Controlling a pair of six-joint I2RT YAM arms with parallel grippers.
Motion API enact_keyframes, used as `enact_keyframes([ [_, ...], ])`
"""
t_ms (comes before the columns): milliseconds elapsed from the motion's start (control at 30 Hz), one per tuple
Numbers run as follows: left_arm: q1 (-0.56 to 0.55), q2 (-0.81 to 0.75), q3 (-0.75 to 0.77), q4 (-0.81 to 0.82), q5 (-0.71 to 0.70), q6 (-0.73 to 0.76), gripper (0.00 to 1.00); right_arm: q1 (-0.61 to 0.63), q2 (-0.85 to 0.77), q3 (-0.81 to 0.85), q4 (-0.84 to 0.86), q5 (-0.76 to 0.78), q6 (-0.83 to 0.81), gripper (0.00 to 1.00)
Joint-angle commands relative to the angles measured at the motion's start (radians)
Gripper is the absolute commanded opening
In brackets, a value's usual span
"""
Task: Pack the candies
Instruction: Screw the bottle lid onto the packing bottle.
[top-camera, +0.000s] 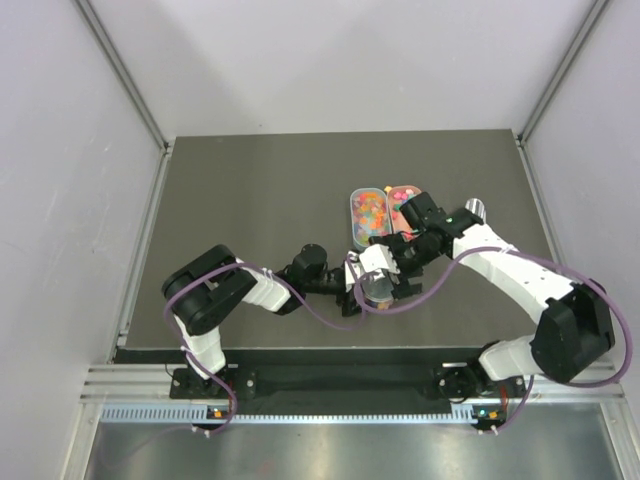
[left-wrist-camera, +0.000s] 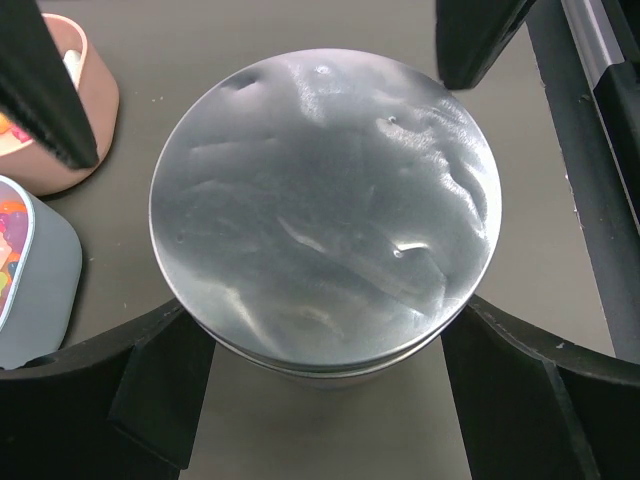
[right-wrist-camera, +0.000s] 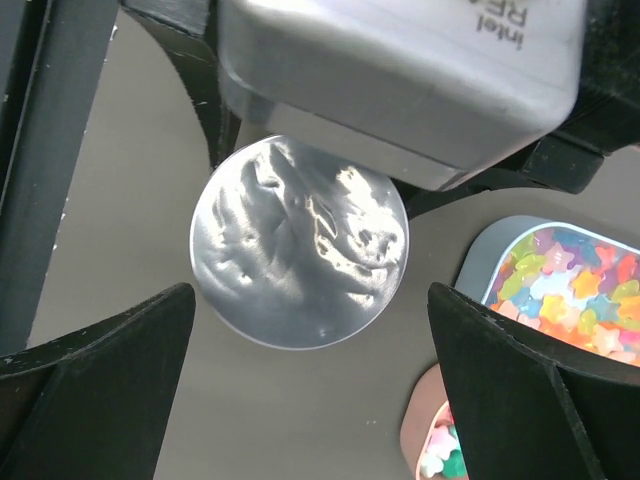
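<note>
The candies (top-camera: 370, 210) fill two small tubs at the table's middle, one grey (right-wrist-camera: 500, 250) and one pink (left-wrist-camera: 85, 120). Their colours also show in the right wrist view (right-wrist-camera: 565, 285). In front of them stands a round clear cup (top-camera: 378, 288) with its lid (left-wrist-camera: 325, 215) on; candies show through its side. My left gripper (left-wrist-camera: 327, 310) has a finger against each side of the cup, under the lid's rim. My right gripper (right-wrist-camera: 310, 300) hangs just above the lid (right-wrist-camera: 298, 245), open wide and touching nothing.
A small clear object (top-camera: 474, 207) lies right of the pink tub. The two wrists crowd together over the cup, and the left wrist's camera housing (right-wrist-camera: 400, 80) fills the top of the right wrist view. The table's front edge (top-camera: 330, 350) runs a short way in front of the cup.
</note>
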Motion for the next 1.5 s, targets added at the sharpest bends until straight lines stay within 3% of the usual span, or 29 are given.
enact_keyframes([
  [0, -0.007, -0.019, -0.022, 0.011, 0.013, 0.010, 0.08, 0.008, 0.025, 0.030, 0.039, -0.022, -0.007, 1.00],
  [433, -0.005, -0.015, -0.025, 0.025, -0.001, -0.007, 0.08, 0.013, 0.075, 0.047, 0.035, -0.019, 0.001, 0.97],
  [567, -0.005, -0.012, -0.023, 0.020, -0.004, -0.001, 0.08, 0.013, 0.097, 0.050, 0.033, -0.016, 0.031, 0.79],
  [600, -0.003, -0.012, -0.023, 0.019, -0.006, -0.001, 0.08, 0.014, 0.101, 0.052, 0.030, -0.016, 0.042, 0.69],
  [700, -0.005, -0.012, -0.023, 0.020, -0.007, 0.001, 0.08, 0.014, 0.111, 0.050, 0.033, -0.012, 0.090, 0.56],
  [1000, -0.003, -0.006, -0.010, 0.011, -0.032, 0.002, 0.08, 0.074, 0.057, -0.034, 0.136, 0.068, 0.304, 0.52],
  [1233, -0.005, -0.007, 0.004, -0.014, -0.032, -0.005, 0.08, 0.164, 0.066, -0.054, 0.209, 0.236, 0.614, 0.51],
  [1467, -0.003, -0.013, 0.010, -0.029, -0.050, -0.011, 0.06, 0.186, 0.075, -0.104, 0.271, 0.264, 0.830, 0.50],
])
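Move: The bottle lid already sits on the packing bottle, about 3 cm straight below the right hand. It is some 4 cm above the left hand, whose fingers already hold the bottle. Farther out from the right hand stand the two candy trays: the grey one roughly 16 cm ahead and 2 cm to the left, the pink one about 17 cm ahead and 6 cm to the right. The lid is taken from above by the right hand, which sinks about 2 cm with its fingers open around it, then closes them on its rim. Keeping that pinch, the right wrist twists clockwise some 25 degrees, drifting slightly left. The left hand keeps its grip on the bottle and, late on, shifts about 1 cm left, tilting a little. ##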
